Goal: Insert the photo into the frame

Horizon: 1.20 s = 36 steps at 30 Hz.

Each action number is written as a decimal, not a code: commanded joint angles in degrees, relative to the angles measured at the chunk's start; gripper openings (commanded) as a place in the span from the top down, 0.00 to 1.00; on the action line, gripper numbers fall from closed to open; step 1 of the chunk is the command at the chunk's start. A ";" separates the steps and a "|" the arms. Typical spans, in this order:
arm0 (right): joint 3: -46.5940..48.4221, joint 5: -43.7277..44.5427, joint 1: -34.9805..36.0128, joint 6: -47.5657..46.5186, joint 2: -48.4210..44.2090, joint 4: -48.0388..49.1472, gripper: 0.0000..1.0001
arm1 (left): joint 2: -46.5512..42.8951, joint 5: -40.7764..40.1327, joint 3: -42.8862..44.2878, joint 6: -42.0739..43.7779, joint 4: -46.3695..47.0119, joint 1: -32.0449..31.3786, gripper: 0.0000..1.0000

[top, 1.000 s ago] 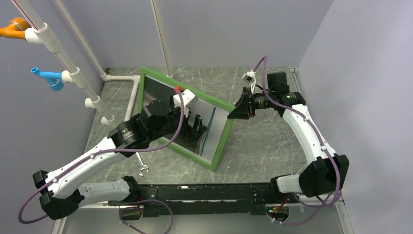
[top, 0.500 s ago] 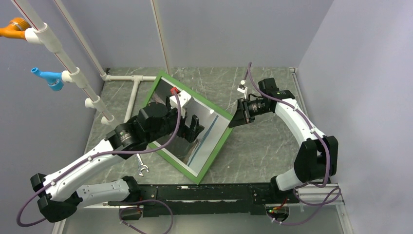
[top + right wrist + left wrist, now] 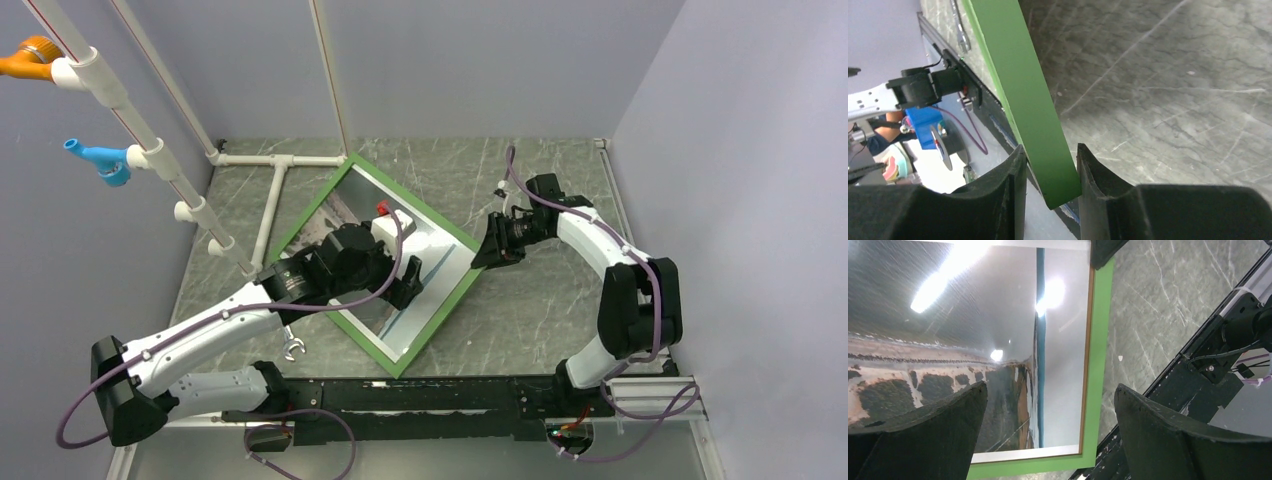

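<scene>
The frame [image 3: 440,312], green border up, lies tilted across the middle of the table. The photo [image 3: 440,252] sits inside it behind the pane: grey sky, brown-and-white land, a blue stripe and a white margin [image 3: 948,340]. My right gripper [image 3: 482,255] is shut on the frame's right corner. In the right wrist view the green edge [image 3: 1038,100] runs between both fingers [image 3: 1050,147]. My left gripper [image 3: 410,285] hovers over the frame's lower half, open with nothing between its fingers [image 3: 1051,386]. Below it are the photo and the green border [image 3: 1098,365].
A small wrench [image 3: 292,345] lies left of the frame's near corner. White pipes [image 3: 270,200] run along the back left. The black rail [image 3: 420,395] crosses the near edge. Grey walls close in at the back and on the right.
The frame has tipped down from a moderate tilt to lying low and has turned. My right gripper came down and inward with its corner. My left gripper sank closer over the pane, still open.
</scene>
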 commanded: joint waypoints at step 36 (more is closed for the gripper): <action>-8.24 35.51 -12.00 14.80 -12.18 22.69 0.00 | -2.53 -0.76 -1.79 -2.27 0.94 0.60 0.01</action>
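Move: The right hand holds the right-hand corner of the green frame raised above the table; the spot where it will rest is about 8 cm ahead, 10 cm to the right and 11 cm below. The frame's middle is some 30 cm to that hand's left, 3 cm ahead and 6 cm lower. The left gripper hovers about 18 cm left, 10 cm back and 10 cm higher. From the left hand, the corner's resting spot is roughly 18 cm ahead, 28 cm right and 20 cm below. Rightward, forward and down together, the right hand takes the held frame corner to the table, going about 12 cm right and 9 cm forward and sinking nearly 10 cm, while the fingers tip some 30 degrees more downward and the wrist turns clockwise. It then opens wide, comes free of the frame and rises about 7 cm. ##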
